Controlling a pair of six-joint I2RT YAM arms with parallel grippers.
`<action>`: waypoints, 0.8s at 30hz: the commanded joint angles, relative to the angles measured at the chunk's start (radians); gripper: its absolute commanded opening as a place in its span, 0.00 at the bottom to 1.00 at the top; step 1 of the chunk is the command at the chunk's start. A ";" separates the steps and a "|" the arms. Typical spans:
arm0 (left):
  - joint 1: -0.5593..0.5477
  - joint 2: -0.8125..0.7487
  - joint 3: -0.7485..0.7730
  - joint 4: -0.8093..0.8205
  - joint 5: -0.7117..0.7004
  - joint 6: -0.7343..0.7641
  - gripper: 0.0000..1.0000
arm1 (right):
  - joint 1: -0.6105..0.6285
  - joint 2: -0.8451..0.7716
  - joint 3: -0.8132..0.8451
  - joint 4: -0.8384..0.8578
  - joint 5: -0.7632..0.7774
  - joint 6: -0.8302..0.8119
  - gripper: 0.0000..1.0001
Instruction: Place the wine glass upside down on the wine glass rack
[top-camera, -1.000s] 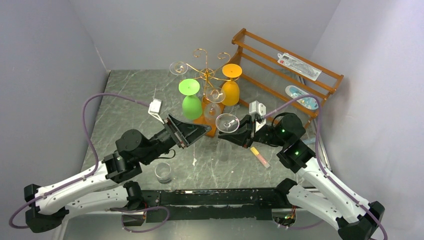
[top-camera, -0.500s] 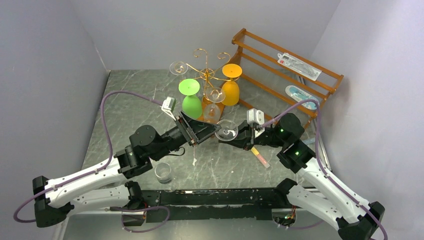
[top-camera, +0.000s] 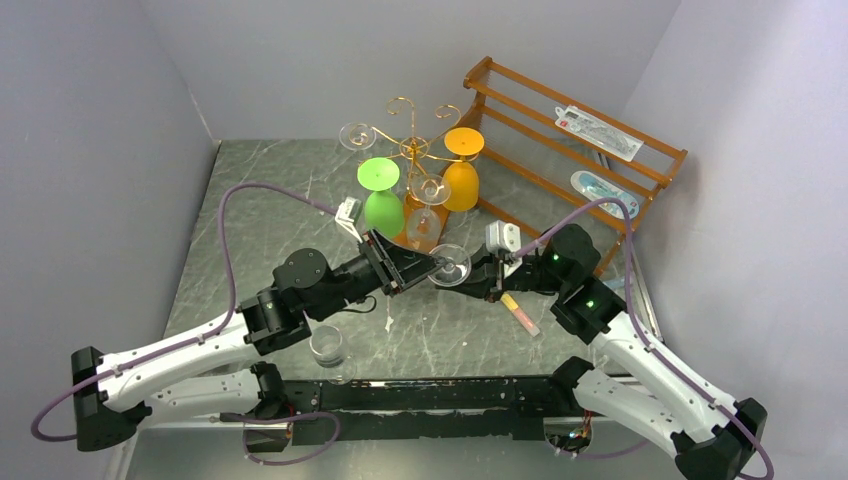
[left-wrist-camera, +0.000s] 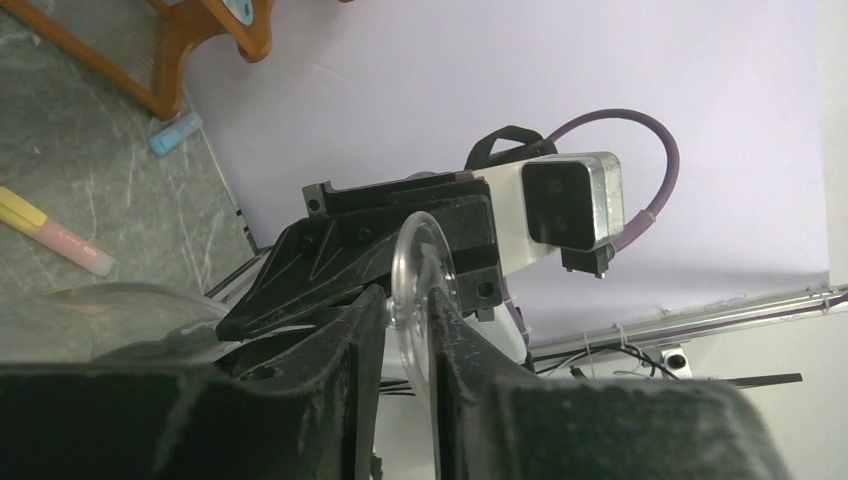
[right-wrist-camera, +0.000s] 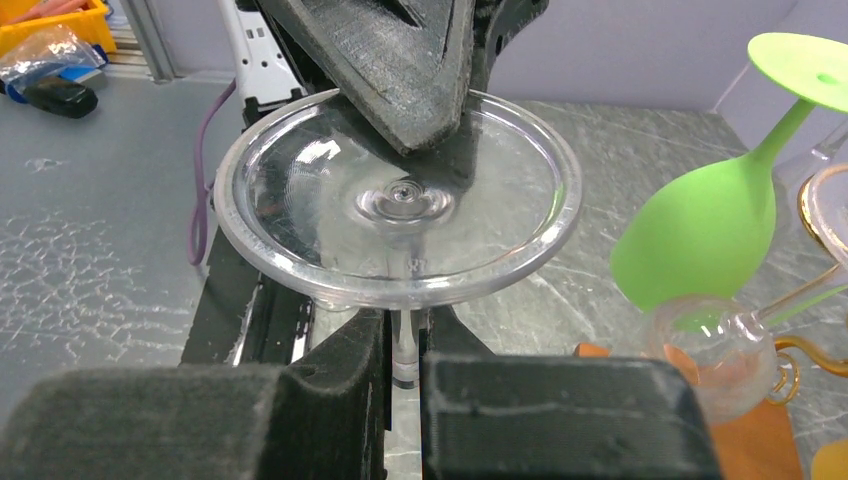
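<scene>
A clear wine glass (top-camera: 450, 265) is held in the air between the two arms, in front of the gold wire rack (top-camera: 412, 148). My right gripper (top-camera: 482, 276) is shut on its stem, seen in the right wrist view (right-wrist-camera: 403, 345) just under the round foot (right-wrist-camera: 400, 200). My left gripper (top-camera: 424, 266) has its fingers on both faces of that foot, which stands edge-on between them in the left wrist view (left-wrist-camera: 408, 310). The bowl is hidden behind the right gripper.
A green glass (top-camera: 382, 200), an orange glass (top-camera: 462, 170) and clear glasses (top-camera: 428, 200) hang on the rack. A wooden slatted shelf (top-camera: 570, 150) stands at the back right. A clear cup (top-camera: 327, 345) and a pink-yellow marker (top-camera: 520, 315) lie on the table.
My left arm has swung right and forward and its wide-open jaws have closed onto the glass foot. My right gripper has carried the glass slightly left and lower.
</scene>
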 joint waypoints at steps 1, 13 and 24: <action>0.007 -0.014 0.006 -0.029 0.006 0.015 0.21 | 0.006 -0.003 -0.011 0.016 0.004 -0.009 0.00; 0.009 -0.096 0.133 -0.405 -0.262 0.193 0.05 | 0.006 -0.078 -0.037 0.052 0.057 0.110 0.60; 0.009 -0.294 0.108 -0.830 -0.647 0.154 0.05 | 0.006 -0.116 -0.080 0.067 0.177 0.175 0.63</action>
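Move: The clear wine glass is upside down in the right hand, its foot roughly 4 cm straight above those fingers. The foot's middle lies some 2 cm right of the left hand, level with it and neither ahead nor back. From the left hand, the clear hanging glass is about 18 cm ahead, 2 cm left and 12 cm lower; the green glass is some 20 cm ahead, 11 cm left and 10 cm lower. The left fingers close and pinch the edge of the clear wine glass's foot; only then does the right hand open wide and let go of the stem, staying within a couple of centimetres of its place. The left hand then carries the glass left about 11 cm, away from the right hand, sinking some 4 cm and easing forward about 3 cm, with its wrist turning counter-clockwise and its fingers tipping down, some 30 degrees in all. ##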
